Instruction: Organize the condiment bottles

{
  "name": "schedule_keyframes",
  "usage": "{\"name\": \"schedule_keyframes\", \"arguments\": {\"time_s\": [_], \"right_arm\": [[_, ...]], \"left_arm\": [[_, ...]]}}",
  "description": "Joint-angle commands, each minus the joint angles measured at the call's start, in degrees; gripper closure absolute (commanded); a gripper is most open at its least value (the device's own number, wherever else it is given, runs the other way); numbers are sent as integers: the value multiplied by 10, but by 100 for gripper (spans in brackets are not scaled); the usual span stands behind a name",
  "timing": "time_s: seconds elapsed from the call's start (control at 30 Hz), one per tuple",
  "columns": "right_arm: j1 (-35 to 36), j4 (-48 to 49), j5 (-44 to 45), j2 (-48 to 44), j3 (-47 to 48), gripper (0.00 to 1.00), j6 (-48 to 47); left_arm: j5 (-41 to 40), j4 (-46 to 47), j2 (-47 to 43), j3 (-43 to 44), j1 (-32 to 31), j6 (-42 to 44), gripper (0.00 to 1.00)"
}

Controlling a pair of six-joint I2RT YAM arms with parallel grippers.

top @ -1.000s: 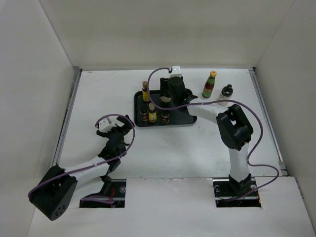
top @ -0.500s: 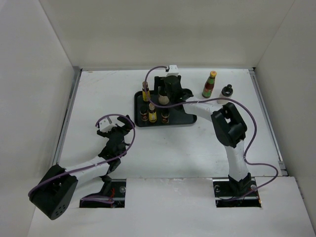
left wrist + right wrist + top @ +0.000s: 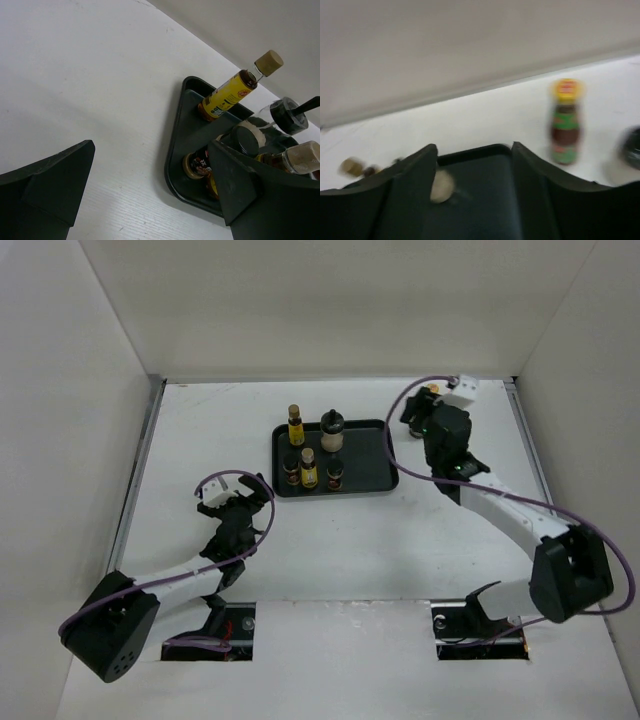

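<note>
Five condiment bottles stand in the black tray [image 3: 365,455]. A yellow-labelled one [image 3: 295,425] and the pale shaker [image 3: 332,430] are at the back, and three short ones [image 3: 309,469] stand in front. My right gripper [image 3: 418,420] hovers right of the tray, open and empty. Its blurred wrist view shows the right gripper [image 3: 474,150] beside the green-and-red bottle, with the shaker [image 3: 441,186] at its left finger. To the right stands the green-and-red bottle [image 3: 565,122]. My left gripper [image 3: 240,505] rests open, near left of the tray. The left gripper [image 3: 150,150] holds nothing.
In the top view my right arm covers the bottles at the back right; only a bit of the tall one's cap [image 3: 432,390] shows. A dark cap [image 3: 632,147] sits at the right edge of the right wrist view. White walls enclose the table.
My right gripper has left the shaker standing in the tray and swung away to the right, toward the back right corner. The left arm has not moved.
</note>
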Motion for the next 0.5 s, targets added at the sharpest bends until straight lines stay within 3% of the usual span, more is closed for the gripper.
{"name": "schedule_keyframes", "arguments": {"time_s": [0.0, 0.13, 0.27, 0.47], "right_arm": [[-46, 2, 105, -38, -86, 35, 19], [-137, -28, 113, -19, -90, 23, -5], [-192, -44, 41, 51, -27, 5, -7], [-226, -16, -20, 122, 20, 0, -21]], "left_arm": [[6, 37, 8, 19, 3, -5, 0], [7, 37, -6, 14, 4, -4, 0], [11, 35, 8, 21, 5, -3, 0], [19, 37, 12, 21, 5, -4, 0]]}}
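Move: The last black-capped jar stands about 17 cm to the right of the right hand, some 8 cm ahead and 17 cm lower. The yellow-capped sauce bottle stands about 6 cm right of that hand and 13 cm ahead, 14 cm lower; the tray's middle is some 17 cm to its left, 4 cm ahead and 22 cm below. From the idle left hand the jar lies roughly 54 cm right and 22 cm ahead, nearly level. The empty right hand swings fast to the right, away from the tray and past the near side of the sauce bottle, travelling about 18 cm while sinking some 12 cm towards the black-capped jar. It turns about 25 degrees clockwise and tips its fingers down some 15 degrees, opening them from two-thirds to full, then slows sideways and eases about 4 cm forward, leaving the jar just ahead between the open fingertips, with no touch seen. ##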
